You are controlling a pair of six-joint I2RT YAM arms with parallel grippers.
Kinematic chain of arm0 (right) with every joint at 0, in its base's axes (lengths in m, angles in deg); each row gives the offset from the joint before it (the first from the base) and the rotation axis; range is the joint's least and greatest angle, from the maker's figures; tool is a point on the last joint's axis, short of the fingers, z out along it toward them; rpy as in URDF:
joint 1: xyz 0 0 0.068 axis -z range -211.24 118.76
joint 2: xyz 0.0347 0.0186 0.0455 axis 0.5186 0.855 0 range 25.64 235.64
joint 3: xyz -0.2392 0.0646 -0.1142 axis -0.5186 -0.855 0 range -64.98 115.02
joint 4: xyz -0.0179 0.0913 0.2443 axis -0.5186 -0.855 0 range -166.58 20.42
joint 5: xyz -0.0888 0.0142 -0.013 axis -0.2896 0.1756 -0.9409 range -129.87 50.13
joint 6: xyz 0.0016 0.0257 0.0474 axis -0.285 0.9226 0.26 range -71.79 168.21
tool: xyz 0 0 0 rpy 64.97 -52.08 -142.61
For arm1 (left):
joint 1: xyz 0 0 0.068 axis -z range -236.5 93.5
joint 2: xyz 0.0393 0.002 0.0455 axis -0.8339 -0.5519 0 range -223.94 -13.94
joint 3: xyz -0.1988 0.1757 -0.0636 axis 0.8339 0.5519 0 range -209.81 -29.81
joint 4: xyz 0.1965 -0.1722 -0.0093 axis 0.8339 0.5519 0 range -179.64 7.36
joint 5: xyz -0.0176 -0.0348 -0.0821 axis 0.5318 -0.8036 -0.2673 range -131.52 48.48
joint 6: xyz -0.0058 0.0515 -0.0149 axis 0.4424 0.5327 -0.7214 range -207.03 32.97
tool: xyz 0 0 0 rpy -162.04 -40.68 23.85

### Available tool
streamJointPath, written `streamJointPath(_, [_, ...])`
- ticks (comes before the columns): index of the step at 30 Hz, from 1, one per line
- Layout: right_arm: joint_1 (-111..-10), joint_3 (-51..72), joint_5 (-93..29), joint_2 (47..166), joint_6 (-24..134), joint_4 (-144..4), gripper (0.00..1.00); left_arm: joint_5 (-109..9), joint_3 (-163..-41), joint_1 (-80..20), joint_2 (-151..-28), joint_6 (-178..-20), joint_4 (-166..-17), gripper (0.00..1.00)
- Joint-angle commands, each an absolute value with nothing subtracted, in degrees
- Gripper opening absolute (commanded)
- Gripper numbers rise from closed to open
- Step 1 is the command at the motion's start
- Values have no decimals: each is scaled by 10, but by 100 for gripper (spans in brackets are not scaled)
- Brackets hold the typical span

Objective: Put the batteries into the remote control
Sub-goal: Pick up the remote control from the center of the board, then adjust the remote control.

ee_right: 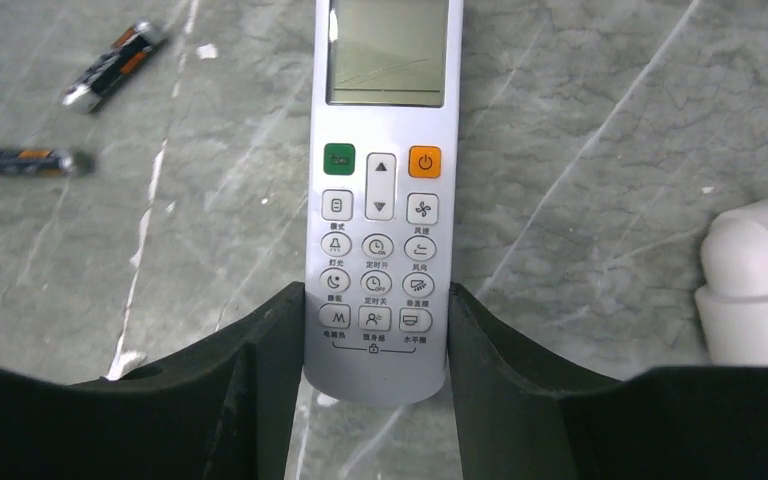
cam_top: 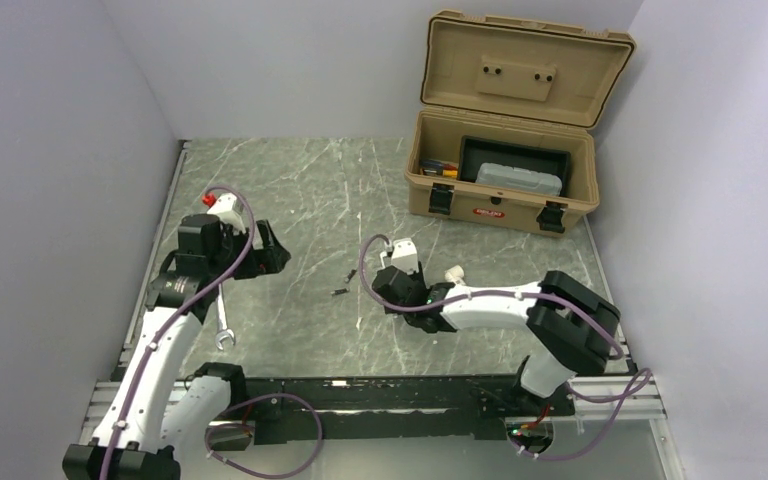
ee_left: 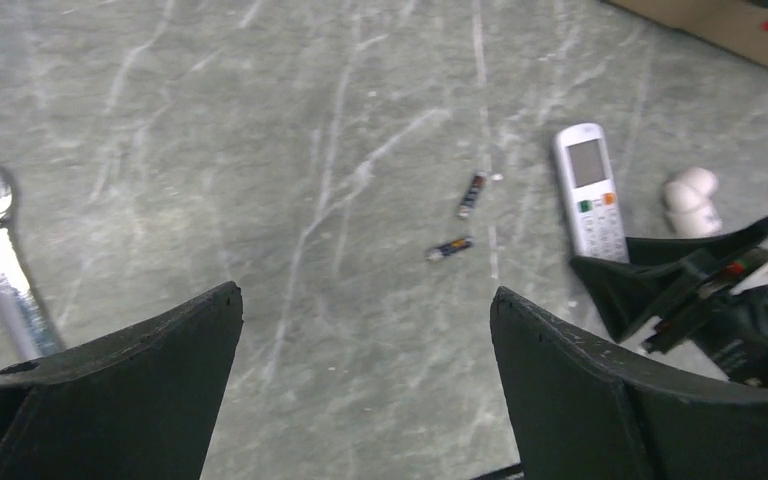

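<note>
The remote control (ee_right: 380, 200) lies face up on the marble table, screen end pointing away from my right gripper (ee_right: 376, 300). That gripper's two black fingers press against both long sides of the remote's button end, shut on it. Two batteries (ee_right: 115, 63) (ee_right: 25, 160) lie loose on the table to the remote's left, apart from each other. From the left wrist view the batteries (ee_left: 472, 193) (ee_left: 449, 248) and the remote control (ee_left: 592, 190) sit well ahead of my left gripper (ee_left: 365, 295), which stands wide open over bare table with nothing between its fingers.
A stubby white plastic piece (ee_right: 760, 280) rests just right of the remote. A metal wrench (cam_top: 223, 325) lies beside the left arm. An open tan toolbox (cam_top: 505, 150) stands at the back right. Walls close in the table on both sides.
</note>
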State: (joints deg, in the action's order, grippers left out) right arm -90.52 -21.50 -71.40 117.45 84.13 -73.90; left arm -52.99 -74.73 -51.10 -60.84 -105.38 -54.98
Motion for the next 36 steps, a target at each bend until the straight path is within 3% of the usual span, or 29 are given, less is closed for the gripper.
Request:
streamJointPath(1, [-947,-228,-769,1105,752,-703,1,-596,-795,-477,-607,-1134,-584,97])
streamJointPath(7, [-1014,-266,-776,1008,664,-635,0,-537,-808,-336,-620,-1251,-632,96])
streamJointPath(14, [-1022,-292,-696,869,686,-619,0,-519,-721,-270,-584,-1337,-757,96])
streamJointPath(25, [-1022,-258,-631,882,725,-624,0,-484,-674,-173,-595,-1383,-935,97])
streamJointPath(36, [-1020,-284,-619,830,766,-597,0,-489,-665,-164,-601,-1366,-945,97])
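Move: The right hand already grips the lower end of the remote control, whose middle is about 5 cm ahead of that hand and 1 cm left. The open left gripper waits some 28 cm to the right hand's left, 1 cm farther out and 16 cm higher. From the left hand the remote's middle is about 27 cm right, 4 cm ahead and 16 cm below. Counted from the right hand, the two batteries lie about 13 cm left and 1 cm ahead, and 10 cm left and 5 cm ahead; the pipe fitting is 15 cm right and 3 cm ahead. Keeping its pinch on the button end, the right hand lifts the remote control some 15 cm, drawing back about 7 cm and drifting left, while it swings counter-clockwise and rolls its left side up, so that the screen end points at the left gripper. The left hand, fingers staying wide open, sweeps some 18 cm right to meet it, rising about 8 cm and easing back a little, rolling its left side down about 35 degrees and turning clockwise until its fingers are close about the screen end. ##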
